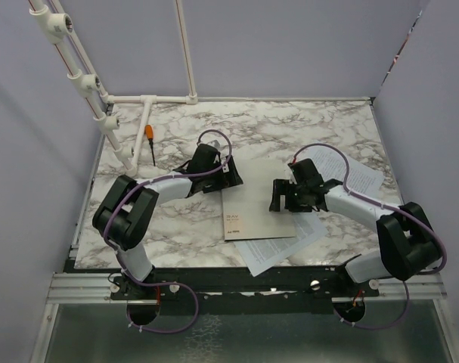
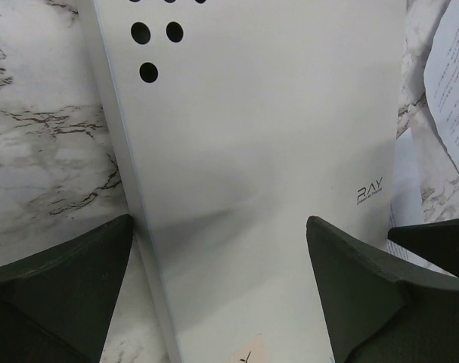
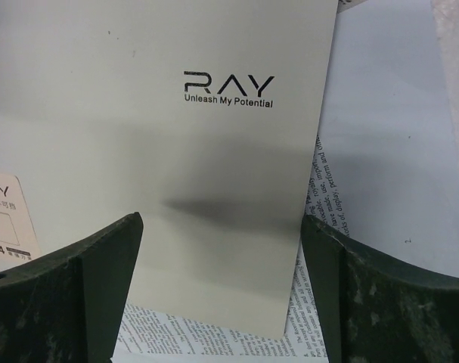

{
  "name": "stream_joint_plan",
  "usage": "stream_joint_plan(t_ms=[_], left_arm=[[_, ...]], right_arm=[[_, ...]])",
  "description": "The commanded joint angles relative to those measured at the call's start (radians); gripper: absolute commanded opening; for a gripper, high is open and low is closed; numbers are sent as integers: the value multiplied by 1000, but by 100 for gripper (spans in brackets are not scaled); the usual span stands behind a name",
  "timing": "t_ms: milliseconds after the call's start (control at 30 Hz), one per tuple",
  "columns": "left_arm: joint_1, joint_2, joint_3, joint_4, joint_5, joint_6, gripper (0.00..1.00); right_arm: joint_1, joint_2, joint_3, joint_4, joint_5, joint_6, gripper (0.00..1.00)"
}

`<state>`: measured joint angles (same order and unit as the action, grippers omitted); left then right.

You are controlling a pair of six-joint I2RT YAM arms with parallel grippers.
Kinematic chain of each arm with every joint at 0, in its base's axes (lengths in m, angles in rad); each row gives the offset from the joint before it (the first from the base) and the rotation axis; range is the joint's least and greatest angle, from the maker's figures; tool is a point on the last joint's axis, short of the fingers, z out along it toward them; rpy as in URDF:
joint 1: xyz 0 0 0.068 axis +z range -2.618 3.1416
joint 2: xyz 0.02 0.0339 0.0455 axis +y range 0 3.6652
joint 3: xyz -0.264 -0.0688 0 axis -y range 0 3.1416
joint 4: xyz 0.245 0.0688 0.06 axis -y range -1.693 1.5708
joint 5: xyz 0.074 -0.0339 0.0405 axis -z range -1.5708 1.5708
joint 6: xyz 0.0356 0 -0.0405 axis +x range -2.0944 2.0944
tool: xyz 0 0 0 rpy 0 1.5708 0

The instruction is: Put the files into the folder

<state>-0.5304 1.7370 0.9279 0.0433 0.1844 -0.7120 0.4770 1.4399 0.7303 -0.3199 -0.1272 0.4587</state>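
Note:
The folder [image 1: 255, 203] lies shut on the marble table, grey-beige side up, with its orange-tan label [image 1: 234, 224] near the front left corner. The files [image 1: 282, 243], white printed sheets, lie under it and stick out at its front and right [image 1: 363, 179]. My left gripper [image 1: 231, 177] is open and empty over the folder's far left edge; the left wrist view shows the cover [image 2: 252, 151] with its dots between the spread fingers [image 2: 63, 280]. My right gripper [image 1: 279, 197] is open and empty over the folder's right part; the right wrist view shows the cover's corner [image 3: 176, 151] and printed paper [image 3: 312, 302].
An orange-handled screwdriver [image 1: 150, 141] lies at the back left of the table. A white pipe frame [image 1: 146, 100] runs along the back left corner. Blue-grey walls close in the table [image 1: 305, 125] on three sides.

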Motion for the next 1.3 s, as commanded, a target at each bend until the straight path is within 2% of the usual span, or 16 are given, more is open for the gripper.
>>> stream_joint_plan(t_ms=[0, 167, 367, 833, 1267], left_arm=[[-24, 31, -43, -154, 62, -6, 99], [-23, -9, -38, -252, 1, 14, 99], [-21, -58, -69, -295, 7, 16, 99], [-37, -111, -159, -301, 117, -12, 99], [-89, -90, -151, -283, 122, -30, 99]], right_arm=[[8, -43, 0, -21, 41, 26, 90], [3, -48, 41, -52, 49, 9, 93], [-30, -25, 77, -61, 40, -31, 94], [-111, 73, 66, 48, -137, -36, 94], [-134, 64, -22, 110, -180, -20, 94]])
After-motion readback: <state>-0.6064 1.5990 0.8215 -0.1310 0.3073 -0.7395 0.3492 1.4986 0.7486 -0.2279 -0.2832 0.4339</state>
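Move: The folder's middle lies about 8 cm to the right of the left hand and 6 cm back; its pink label is nearly straight back, about 14 cm. From the right hand the folder's middle is some 7 cm left and 4 cm ahead. The files under the folder centre roughly 8 cm back and 2 cm left of that hand; more loose sheets lie about 20 cm right and 14 cm ahead. The folder's middle is about 3 cm below both hands. Along the folder's left edge the left hand travels back about 9 cm towards the pink label, staying low, its outer finger still against the edge and the wrist tipping down some 10 degrees. The right hand lifts roughly 2 cm, shifts forward 3 cm along the right edge and comes back down beside it; both grippers stay wide open. ##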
